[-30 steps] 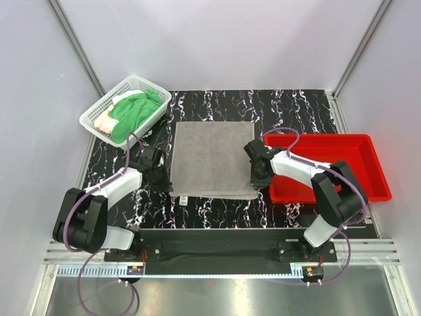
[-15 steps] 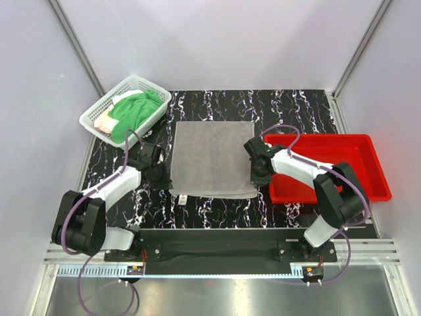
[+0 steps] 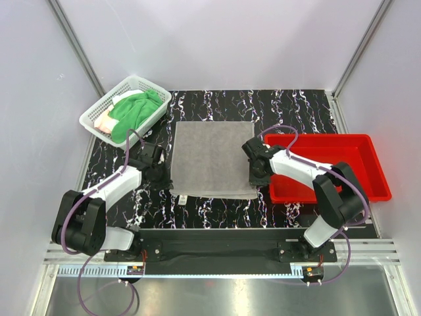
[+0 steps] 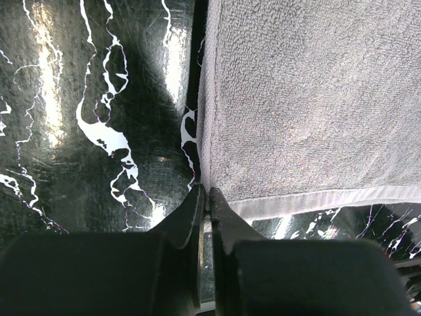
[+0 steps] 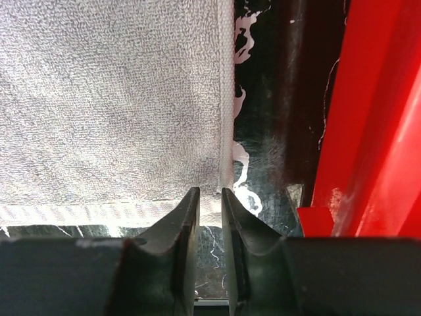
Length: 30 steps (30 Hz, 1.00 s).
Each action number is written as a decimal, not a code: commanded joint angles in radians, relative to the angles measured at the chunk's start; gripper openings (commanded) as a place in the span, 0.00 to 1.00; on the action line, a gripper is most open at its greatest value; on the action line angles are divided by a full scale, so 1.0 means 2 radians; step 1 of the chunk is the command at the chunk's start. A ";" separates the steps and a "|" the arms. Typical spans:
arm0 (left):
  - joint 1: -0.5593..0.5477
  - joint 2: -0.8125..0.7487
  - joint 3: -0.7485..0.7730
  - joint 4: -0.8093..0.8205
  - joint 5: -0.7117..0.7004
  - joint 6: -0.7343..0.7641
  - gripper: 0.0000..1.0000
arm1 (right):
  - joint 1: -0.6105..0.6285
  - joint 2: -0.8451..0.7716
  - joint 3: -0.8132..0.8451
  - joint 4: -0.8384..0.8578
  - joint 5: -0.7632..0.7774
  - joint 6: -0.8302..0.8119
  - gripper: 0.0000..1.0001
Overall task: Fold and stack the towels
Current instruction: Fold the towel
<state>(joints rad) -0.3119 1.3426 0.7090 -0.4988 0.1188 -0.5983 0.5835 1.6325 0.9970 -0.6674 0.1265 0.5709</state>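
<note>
A grey towel [image 3: 214,158] lies spread flat in the middle of the black marbled table. My left gripper [image 3: 166,181] is at its near-left corner. In the left wrist view the jaws [image 4: 205,194] stand almost together, pinching the corner of the grey towel [image 4: 309,99]. My right gripper [image 3: 255,183] is at the near-right corner. Its jaws [image 5: 210,192] show a narrow gap, and the hem of the towel [image 5: 112,99] lies just at their tips. A green towel [image 3: 135,110] is heaped in the white basket over a pale towel [image 3: 125,99] and a pinkish one [image 3: 104,122].
The white mesh basket [image 3: 92,118] stands at the back left. A red tray [image 3: 368,141] sits right of the grey towel, its corner [image 5: 381,131] close beside my right fingers. White walls and frame posts enclose the table.
My right jaws have parted a little at the towel's corner. Both grippers have stayed almost in place. The towel lies as before.
</note>
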 commanded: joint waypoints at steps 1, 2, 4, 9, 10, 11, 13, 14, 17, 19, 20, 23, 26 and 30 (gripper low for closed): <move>-0.004 0.001 0.007 0.013 0.000 0.006 0.03 | 0.008 0.001 0.000 0.008 0.005 0.015 0.27; -0.004 0.001 0.007 0.013 0.000 0.006 0.00 | 0.010 0.002 -0.001 0.007 0.007 0.020 0.27; -0.004 0.001 0.007 0.013 -0.002 0.006 0.00 | 0.011 0.004 -0.001 0.003 0.011 0.021 0.27; -0.004 0.001 0.003 0.015 -0.003 0.005 0.00 | 0.014 0.012 -0.001 0.000 0.020 0.026 0.28; -0.005 0.001 0.003 0.015 -0.003 0.005 0.00 | 0.014 0.014 -0.001 0.001 0.021 0.025 0.29; -0.006 0.001 0.002 0.014 -0.003 0.005 0.00 | 0.014 0.015 -0.001 0.002 0.021 0.027 0.29; -0.006 0.001 0.003 0.015 -0.005 0.005 0.00 | 0.017 0.020 -0.001 -0.001 0.030 0.027 0.31; -0.007 0.002 0.003 0.015 -0.005 0.005 0.00 | 0.017 0.021 0.000 -0.002 0.031 0.027 0.31; -0.007 0.001 0.004 0.015 -0.006 0.002 0.00 | 0.017 0.027 0.000 -0.001 0.033 0.028 0.29; -0.008 0.001 0.004 0.015 -0.006 0.001 0.00 | 0.017 0.030 0.000 -0.001 0.033 0.027 0.19; -0.009 0.001 0.004 0.015 -0.006 0.000 0.00 | 0.017 0.030 0.000 0.001 0.033 0.027 0.15; -0.010 0.001 0.010 0.010 -0.006 -0.001 0.00 | 0.017 0.026 0.007 -0.005 0.038 0.026 0.00; -0.011 0.000 0.021 -0.005 -0.013 -0.001 0.00 | 0.017 0.011 0.024 -0.028 0.055 0.020 0.00; -0.012 0.007 0.042 -0.030 -0.024 0.008 0.00 | 0.017 -0.006 0.047 -0.058 0.056 0.009 0.00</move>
<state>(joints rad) -0.3313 1.3460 0.7296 -0.5339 0.1089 -0.5991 0.6094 1.6779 1.0294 -0.7223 0.1875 0.6052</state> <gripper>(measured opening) 0.024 0.019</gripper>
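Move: The towel's near right corner lies right under the right hand's slightly parted fingers, level with them sideways and fore-aft and about 1 cm down. From this hand the towel's middle is some 9 cm ahead and 10 cm to the left; the red bin's middle is about 5 cm ahead and 20 cm to the right. The left hand already grips the near left corner, and the right corner lies level ahead, about 22 cm to its right and 1 cm below. The right hand sinks about 1.5 cm with its fingers slightly open, easing a little back, then shuts them on the towel's near right corner and starts to rise, about 1 cm, with the corner pinched and the wrist leaning some 5 degrees. All the while the left hand stays almost in place, fingers shut, keeping its hold on the near left corner at the other end of the near edge. ##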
